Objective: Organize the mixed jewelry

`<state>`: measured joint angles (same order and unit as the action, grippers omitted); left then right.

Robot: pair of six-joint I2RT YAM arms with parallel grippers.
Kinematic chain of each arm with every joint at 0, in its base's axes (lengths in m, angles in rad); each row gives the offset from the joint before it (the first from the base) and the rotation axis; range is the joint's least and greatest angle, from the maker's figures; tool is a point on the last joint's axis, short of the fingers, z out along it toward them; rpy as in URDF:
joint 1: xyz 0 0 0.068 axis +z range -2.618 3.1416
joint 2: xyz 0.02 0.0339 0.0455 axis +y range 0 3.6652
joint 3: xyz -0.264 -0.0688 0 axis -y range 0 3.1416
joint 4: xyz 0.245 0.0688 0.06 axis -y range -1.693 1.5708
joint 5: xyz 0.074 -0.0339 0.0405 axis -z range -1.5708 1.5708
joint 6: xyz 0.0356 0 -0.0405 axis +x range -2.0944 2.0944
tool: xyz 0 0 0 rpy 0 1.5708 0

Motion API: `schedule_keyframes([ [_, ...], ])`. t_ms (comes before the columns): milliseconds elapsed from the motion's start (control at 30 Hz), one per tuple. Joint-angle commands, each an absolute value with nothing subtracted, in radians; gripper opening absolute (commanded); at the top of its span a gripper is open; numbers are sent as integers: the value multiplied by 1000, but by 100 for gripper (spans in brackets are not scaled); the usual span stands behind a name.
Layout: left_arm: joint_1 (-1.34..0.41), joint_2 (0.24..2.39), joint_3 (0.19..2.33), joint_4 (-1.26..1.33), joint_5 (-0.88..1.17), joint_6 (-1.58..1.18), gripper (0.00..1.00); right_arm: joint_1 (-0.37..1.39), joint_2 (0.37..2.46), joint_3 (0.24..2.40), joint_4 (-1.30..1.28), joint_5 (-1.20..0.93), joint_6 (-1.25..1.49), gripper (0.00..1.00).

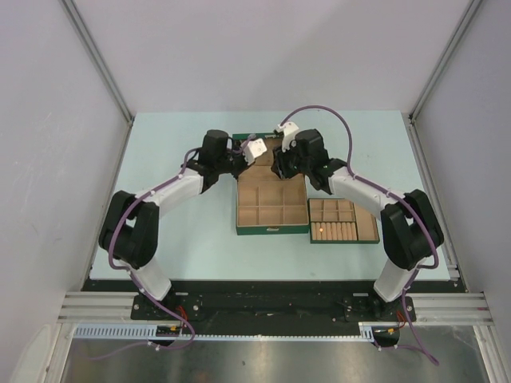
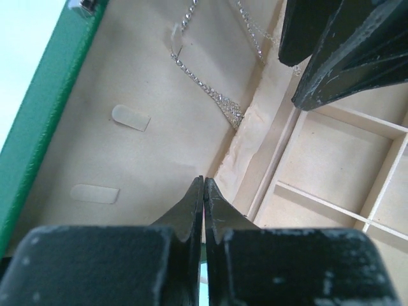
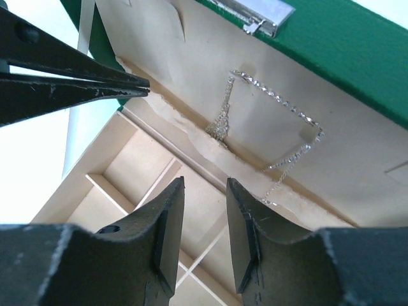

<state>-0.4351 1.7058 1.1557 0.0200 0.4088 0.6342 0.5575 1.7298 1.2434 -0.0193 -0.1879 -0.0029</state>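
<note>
A fine silvery chain necklace (image 3: 275, 101) hangs against the tan lining of the raised lid of the green box (image 1: 271, 230), its pale cluster (image 3: 218, 124) low by the hinge fold. My right gripper (image 3: 205, 188) is open just below the chain, over the box's compartments, with nothing between its fingers. The left wrist view shows the same necklace (image 2: 207, 86) ahead of my left gripper (image 2: 203, 185), which is shut and empty near the hinge. The right gripper's dark fingers (image 2: 331, 51) reach in from the upper right of that view.
The box's bottom is split into several tan compartments (image 2: 331, 159). Pale tabs (image 2: 131, 117) sit on the lid lining. A flat green tray (image 1: 343, 240) with tan ring rolls lies right of the box. Both arms crowd the box's back edge.
</note>
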Motion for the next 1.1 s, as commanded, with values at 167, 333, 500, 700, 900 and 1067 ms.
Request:
schedule_keyframes([
  [167, -430, 1594, 1150, 38, 462, 543, 3, 540, 1605, 1247, -110, -169, -71, 47],
  [333, -430, 1560, 1151, -18, 480, 520, 3, 519, 1565, 1246, -207, -181, -98, 54],
  [500, -430, 1493, 1120, -55, 472, 496, 5, 466, 1520, 1247, -310, -187, -126, 60],
  [700, -430, 1385, 1075, -106, 480, 463, 11, 393, 1447, 1229, -396, -135, -184, 63],
  [900, -431, 1299, 1029, -172, 495, 451, 29, 316, 1399, 1190, -452, -88, -248, 65],
  [1067, -433, 1266, 970, -183, 503, 451, 41, 270, 1402, 1167, -451, -71, -287, 66],
])
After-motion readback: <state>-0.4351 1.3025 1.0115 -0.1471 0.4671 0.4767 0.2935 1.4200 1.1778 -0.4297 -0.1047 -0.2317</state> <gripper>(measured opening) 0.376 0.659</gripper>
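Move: The right hand's next thing is the bracelet on the bare table, hidden under its own arm, about 18 cm to its right, 2 cm ahead and 15 cm below. The ring tray's middle is roughly 22 cm right and 10 cm back. The necklace in the lid lies some 5 cm ahead, 1 cm left and 5 cm below; from the left hand it is 5 cm ahead and 10 cm right, the bracelet about 29 cm right. Leaving the necklace in the open lid, the right hand first rises about 3 cm, then swings some 17 cm to the right out past the box towards the bracelet, its wrist turning about 20 degrees so the fingers point less to the left and more steeply down, while its already parted fingers open wider. The left hand, empty too, lifts first and then draws back about 8 cm, ending as much higher and slightly left, and its shut fingers open partway as it clears the lid. ##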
